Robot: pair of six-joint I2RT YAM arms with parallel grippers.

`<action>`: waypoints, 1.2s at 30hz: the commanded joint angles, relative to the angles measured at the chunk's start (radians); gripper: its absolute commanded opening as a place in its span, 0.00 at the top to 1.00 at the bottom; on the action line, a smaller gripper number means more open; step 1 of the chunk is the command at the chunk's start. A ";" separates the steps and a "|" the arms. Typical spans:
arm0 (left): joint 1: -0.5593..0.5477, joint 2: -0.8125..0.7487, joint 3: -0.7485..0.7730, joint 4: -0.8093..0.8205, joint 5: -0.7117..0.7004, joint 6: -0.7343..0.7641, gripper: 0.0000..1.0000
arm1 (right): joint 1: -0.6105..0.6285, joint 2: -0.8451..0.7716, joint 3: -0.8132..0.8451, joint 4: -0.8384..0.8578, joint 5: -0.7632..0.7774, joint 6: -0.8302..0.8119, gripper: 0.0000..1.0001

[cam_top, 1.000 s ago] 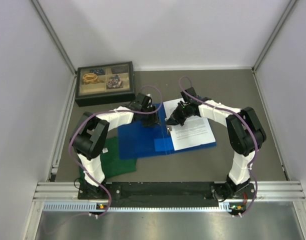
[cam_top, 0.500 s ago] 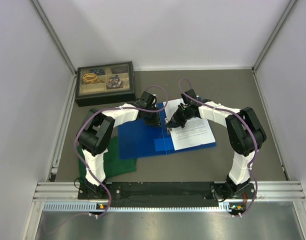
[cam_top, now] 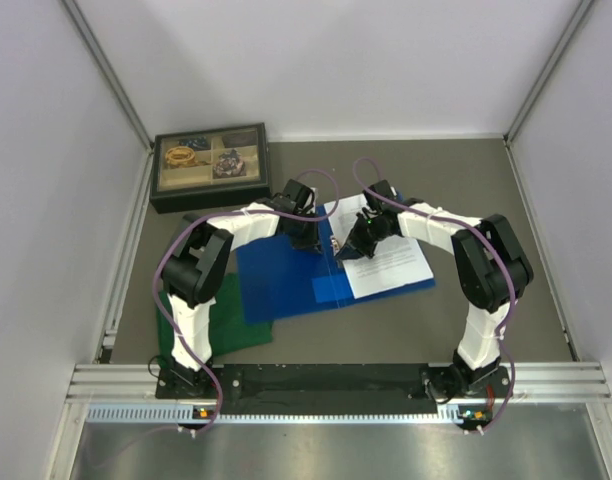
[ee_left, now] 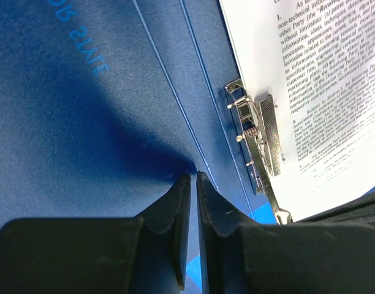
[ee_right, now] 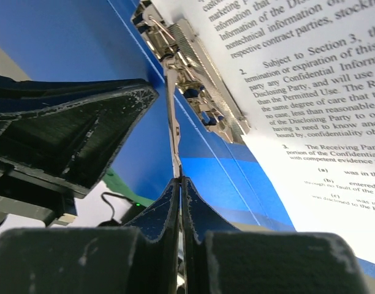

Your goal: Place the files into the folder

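Observation:
The blue folder [cam_top: 281, 275] lies open on the table, and the files [cam_top: 388, 256] rest as white printed sheets on its right half. In the left wrist view my left gripper [ee_left: 193, 176] rests on the bare blue inside cover [ee_left: 83, 122] beside the spine. Only a thin slit shows between its fingers, with nothing in it. My right gripper [ee_right: 180, 179] is shut on the thin metal lever [ee_right: 173, 110] that rises from the folder's clip mechanism [ee_right: 203, 82] at the files' [ee_right: 310, 104] edge. From above, both grippers [cam_top: 314, 243] [cam_top: 346, 250] meet at the spine.
A black compartment box [cam_top: 208, 165] with small items stands at the back left. A green cloth [cam_top: 221, 318] lies under the folder's near-left corner. The left gripper's dark finger [ee_right: 83, 131] is close beside the lever in the right wrist view.
My left gripper has stayed beside the spine while its fingers closed to a slit. The folder has turned slightly. The right gripper has stayed shut at the clip.

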 commanded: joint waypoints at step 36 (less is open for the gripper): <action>0.002 0.083 -0.123 -0.015 0.019 0.168 0.87 | -0.073 -0.094 0.238 -0.150 0.204 -0.507 0.25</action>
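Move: The right hand pinches the free end of the clip's lever; the clip lies about 3 cm ahead, 1 cm left and 5 cm below it. At that lower height, the paper stack's middle is some 5 cm ahead and 10 cm right, and the light-blue pocket roughly 8 cm back and 2 cm left. From the left hand, down on the folder beside the spine, the clip lies level, about 4 cm right, at nearly the same height. Still pinching the lever, the right hand goes some 5 cm right and down, then opens, rising about 8 cm. ##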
